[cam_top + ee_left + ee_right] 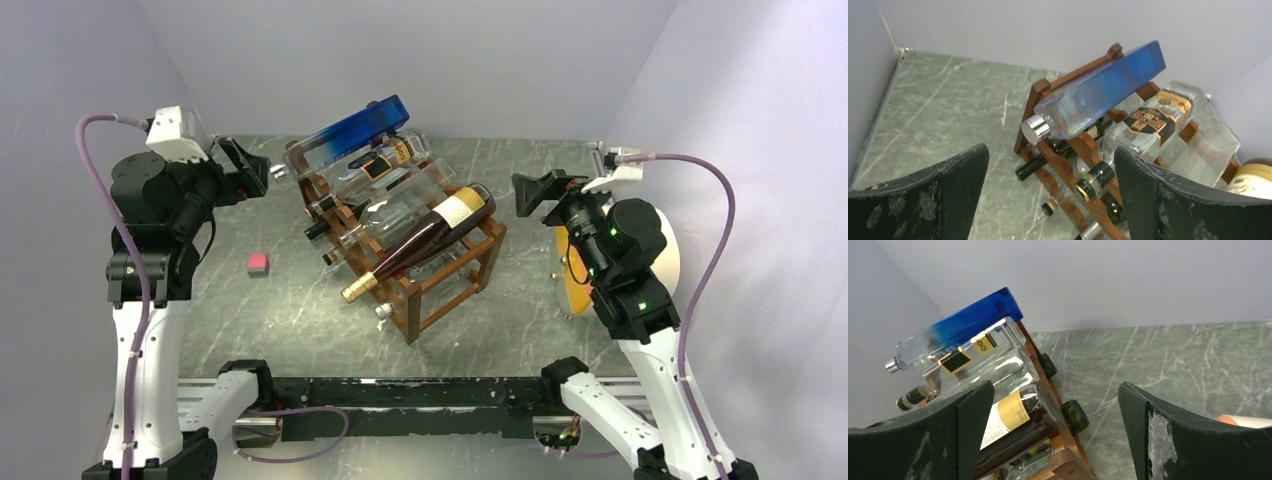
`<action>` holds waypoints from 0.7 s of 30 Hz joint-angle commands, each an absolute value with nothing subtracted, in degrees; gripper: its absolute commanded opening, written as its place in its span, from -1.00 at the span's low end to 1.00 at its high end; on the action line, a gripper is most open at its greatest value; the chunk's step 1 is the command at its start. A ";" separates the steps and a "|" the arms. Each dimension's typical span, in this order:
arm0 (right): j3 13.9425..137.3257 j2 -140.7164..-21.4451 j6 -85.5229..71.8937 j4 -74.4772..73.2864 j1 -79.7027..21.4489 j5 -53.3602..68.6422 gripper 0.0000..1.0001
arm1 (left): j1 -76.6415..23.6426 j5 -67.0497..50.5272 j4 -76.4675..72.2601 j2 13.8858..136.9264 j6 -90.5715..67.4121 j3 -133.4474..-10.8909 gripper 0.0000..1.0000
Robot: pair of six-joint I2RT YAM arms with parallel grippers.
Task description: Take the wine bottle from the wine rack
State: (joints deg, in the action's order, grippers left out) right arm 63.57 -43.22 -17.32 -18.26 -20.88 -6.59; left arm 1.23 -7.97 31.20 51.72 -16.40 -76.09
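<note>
The reddish-brown wine rack (pixel 442 292) stands mid-table, loaded with several bottles. On its top tier, at the near right, the dark wine bottle (pixel 430 238) lies with its cream label up and its gold-foil neck pointing down toward the front left. My left gripper (pixel 250 170) hovers open to the left of the rack, facing the bottle necks (pixel 1050 150). My right gripper (pixel 530 195) hovers open just right of the rack, and the wine bottle's base (pixel 1013 415) shows low between its fingers (pixel 1055 387). Neither gripper touches anything.
A flat blue-and-clear bottle (pixel 360 130) lies across the rack's back top, with clear labelled bottles (pixel 400 200) below it. A small pink cube (pixel 258 263) sits on the table to the left. An orange and white round object (pixel 572 285) stands at the right, behind my right arm. Walls close in on three sides.
</note>
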 commanded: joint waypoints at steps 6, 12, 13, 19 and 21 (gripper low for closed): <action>66.05 -46.34 -11.67 -19.11 -21.63 4.67 0.99 | 2.68 -20.17 40.32 51.26 -18.36 -72.67 0.96; 65.84 -48.40 -11.09 -18.17 -21.70 9.77 1.00 | 2.85 -33.94 39.95 48.00 -19.49 -67.86 0.96; 65.90 -48.79 -11.06 -18.21 -21.74 10.22 1.00 | 2.87 -35.99 39.85 47.66 -19.54 -67.31 0.96; 66.25 -50.40 -10.19 -18.67 -21.78 12.57 0.99 | 2.64 -41.13 40.36 45.71 -16.84 -65.92 0.96; 66.26 -50.89 -10.12 -18.72 -21.79 12.54 1.00 | 2.07 -41.25 41.12 45.15 -13.59 -66.43 0.96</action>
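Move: The wine bottle lies on top of the rack: its middle is some 31 cm to my left hand's right, level fore-and-aft and 15 cm lower. The blue bottle is about 18 cm ahead of that hand, 14 cm right and 10 cm below, the black-label bottle 12 ahead, 20 right and 12 below. From my right hand the wine bottle's middle is 3 cm ahead, 19 cm left and 15 cm down; the clear bottle is 9 ahead, 23 left, 14 down. Both my open hands close in on the wine bottle from its two ends. I sink my left hand first, then swing it right and back past the other bottles' necks, about 7 cm each way, nose tipping down and turning some 25 degrees clockwise. My right hand slides about 6 cm left towards the bottle's base end, sinking 3 cm and turning counter-clockwise. ##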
